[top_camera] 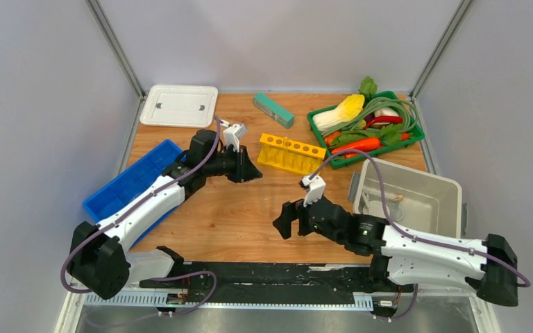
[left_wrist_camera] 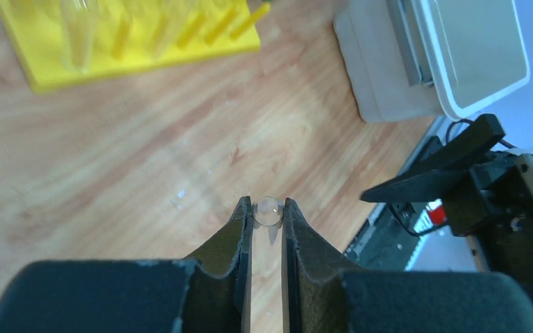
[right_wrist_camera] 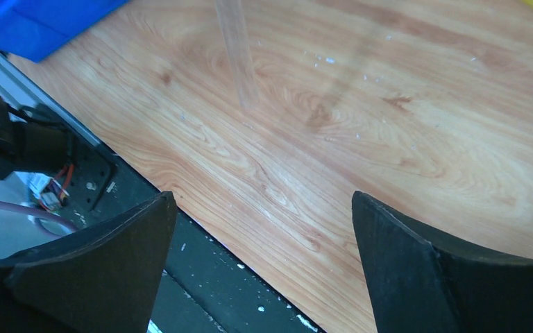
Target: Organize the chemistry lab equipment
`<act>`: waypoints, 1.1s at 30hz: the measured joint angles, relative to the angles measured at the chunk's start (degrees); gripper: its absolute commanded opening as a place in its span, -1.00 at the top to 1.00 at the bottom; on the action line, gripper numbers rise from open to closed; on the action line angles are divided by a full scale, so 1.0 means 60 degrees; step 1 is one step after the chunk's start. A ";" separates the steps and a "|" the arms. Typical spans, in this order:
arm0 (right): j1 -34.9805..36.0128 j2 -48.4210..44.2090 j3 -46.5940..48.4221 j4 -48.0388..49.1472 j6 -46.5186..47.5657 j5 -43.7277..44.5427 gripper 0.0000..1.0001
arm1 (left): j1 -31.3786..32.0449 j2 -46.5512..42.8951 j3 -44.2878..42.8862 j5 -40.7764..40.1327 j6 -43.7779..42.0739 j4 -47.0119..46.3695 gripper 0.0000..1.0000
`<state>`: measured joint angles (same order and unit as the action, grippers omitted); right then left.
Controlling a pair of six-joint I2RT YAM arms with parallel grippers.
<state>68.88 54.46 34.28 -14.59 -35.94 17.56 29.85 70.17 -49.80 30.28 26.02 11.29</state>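
A clear glass tube (left_wrist_camera: 268,210) is pinched end-on between my left gripper's (left_wrist_camera: 268,205) fingertips, above the wooden table. The same tube (right_wrist_camera: 238,59) shows in the right wrist view as a faint clear rod slanting down toward the wood. The left gripper (top_camera: 254,174) hangs just in front of the yellow holed rack (top_camera: 290,152), whose near edge shows at the top of the left wrist view (left_wrist_camera: 132,48). My right gripper (top_camera: 286,220) stands wide open over the table's front edge, nothing between its fingers (right_wrist_camera: 388,250).
A grey bin (top_camera: 436,186) with small lab items stands at the right. A blue tray (top_camera: 135,179) lies at the left, a white lid (top_camera: 179,105) at the back left. Behind the rack are a teal block (top_camera: 273,109) and a green basket (top_camera: 416,132) of toy vegetables.
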 measured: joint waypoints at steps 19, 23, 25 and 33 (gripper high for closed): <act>0.0000 -0.3719 0.0404 -0.2324 0.0178 0.1435 -1.00 | 0.0958 0.1129 -0.2240 -0.3118 -0.3942 -0.1974 0.84; 0.0000 -0.4127 0.0627 -0.2677 0.0251 0.1625 -1.00 | 0.0958 0.2000 -0.2699 -0.3253 -0.4156 -0.2408 0.84; 0.0000 -0.4317 0.0699 -0.2776 0.0295 0.1741 -1.00 | 0.0958 0.2284 -0.2823 -0.3271 -0.4175 -0.2630 0.84; 0.0000 -0.4783 0.0820 -0.3158 0.0546 0.2109 -1.00 | 0.0958 0.2962 -0.3056 -0.3315 -0.4142 -0.3344 0.84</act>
<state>68.88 25.76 39.20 -33.54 -32.67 30.22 35.59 87.94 -68.14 10.39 1.17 -8.78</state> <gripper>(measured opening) 0.998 0.206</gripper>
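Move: The left hand already holds the clear test tube. The yellow rack's middle lies about 13 cm ahead, 11 cm to the right and 12 cm below it, with one tube already standing in the rack. The teal box is roughly 34 cm ahead and 5 cm right, and the vegetable basket about 25 cm ahead and 41 cm right. From the empty right hand the rack is some 28 cm straight ahead and 7 cm lower. Keeping its pinch on the test tube, the left hand swings up and forward to the yellow rack, about 14 cm forward and 5 cm right in all, rising some 9 cm before easing down a couple. Its wrist turns about 40 degrees, bringing the fingers from dipping to nearly level and the tube upright over the rack's left part. The right hand, already empty and open, backs off up and to the right, roughly 9 cm each way. ##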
